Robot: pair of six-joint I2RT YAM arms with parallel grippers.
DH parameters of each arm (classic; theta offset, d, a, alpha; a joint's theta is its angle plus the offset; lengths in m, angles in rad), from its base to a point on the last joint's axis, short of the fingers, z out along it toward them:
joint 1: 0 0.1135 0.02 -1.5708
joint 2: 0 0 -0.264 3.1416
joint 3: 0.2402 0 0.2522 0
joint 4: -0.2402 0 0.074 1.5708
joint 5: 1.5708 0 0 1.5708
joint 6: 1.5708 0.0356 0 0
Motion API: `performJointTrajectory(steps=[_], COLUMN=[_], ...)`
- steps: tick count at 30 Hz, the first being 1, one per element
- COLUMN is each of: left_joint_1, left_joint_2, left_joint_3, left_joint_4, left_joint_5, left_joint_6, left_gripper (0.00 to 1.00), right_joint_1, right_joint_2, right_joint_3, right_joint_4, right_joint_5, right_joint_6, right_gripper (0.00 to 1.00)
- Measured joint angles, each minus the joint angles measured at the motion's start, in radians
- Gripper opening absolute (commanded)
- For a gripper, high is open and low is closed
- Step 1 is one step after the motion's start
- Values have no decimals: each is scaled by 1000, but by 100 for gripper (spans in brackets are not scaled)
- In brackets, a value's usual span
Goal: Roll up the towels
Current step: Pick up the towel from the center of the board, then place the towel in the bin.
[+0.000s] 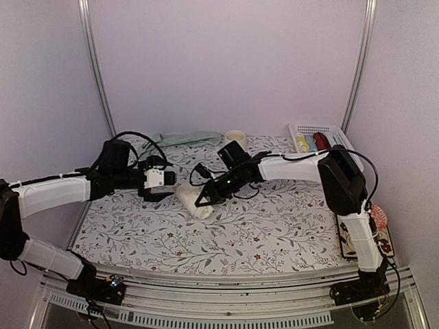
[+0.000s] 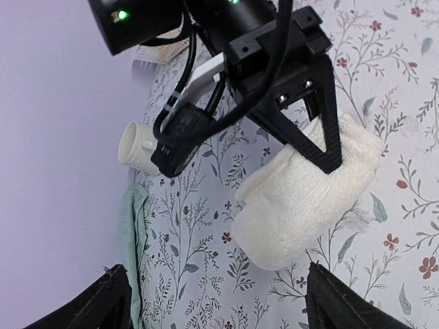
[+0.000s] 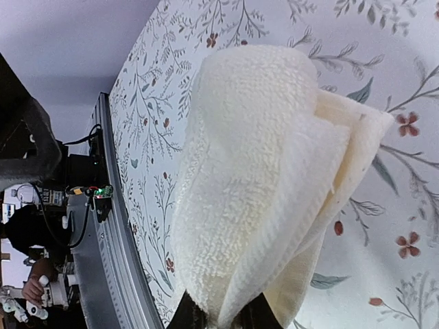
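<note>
The cream towel point(image 1: 195, 203) is held as a loose roll above the floral table, left of centre. My right gripper point(image 1: 202, 200) is shut on its upper layers; in the right wrist view the folds of the cream towel point(image 3: 260, 171) bunch between the dark fingertips point(image 3: 186, 317). The left wrist view shows the same roll point(image 2: 302, 205) with the right gripper's fingers point(image 2: 322, 140) pinching its far end. My left gripper point(image 1: 171, 186) stands open just left of the roll, its jaws wide apart and empty point(image 2: 219, 305). The sage green towel point(image 1: 182, 139) lies crumpled along the back wall point(image 2: 134, 247).
A cream mug point(image 1: 235, 137) stands at the back centre, next to the green towel point(image 2: 137, 145). A white basket point(image 1: 317, 128) with coloured items sits at the back right. A red-and-white object point(image 1: 378, 218) lies at the right edge. Purple walls enclose the table.
</note>
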Motion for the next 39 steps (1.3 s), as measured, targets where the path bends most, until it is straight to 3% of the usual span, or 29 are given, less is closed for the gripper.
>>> performJointTrajectory(steps=[8,18,28,39], left_joint_1=[39,52,52,52], left_joint_2=[-112,-126,-115,-126], left_joint_3=[2,-96,-119,-159], left_joint_4=[-9,-50,-43,-28], left_joint_5=[-8,-68,-92,-92], left_joint_6=[-225,-358,-447,-470], left_gripper=[90,89,88,88], right_joint_1=[-138,-414,-635,-669], right_joint_2=[-284,-547,-564,-563], right_joint_3=[-175,-318,-340,-341], right_joint_4=[38,19,-38,-122], right_joint_5=[172,446,541,612], right_joint_6=[-53,-138,-185,-217], right_gripper=[2,3,3,3])
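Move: The rolled white towel is already pinched in the right hand. The basket it is taken to has its middle some 22 cm ahead, 45 cm to the right and 2 cm lower. The green roll in the basket lies about 19 cm ahead and 45 cm right, and the mug 23 cm ahead and 10 cm right. From the left hand the basket is roughly 20 cm ahead, 59 cm right and 11 cm lower. The white towel roll, still pinched by the right fingers, is swept fast to the right, about 40 cm, and forward to the basket, rising some 14 cm before easing down slightly at the end, as the wrist swings clockwise about 50 degrees. The empty left hand, staying open, rises a little, then sinks and drifts left. ##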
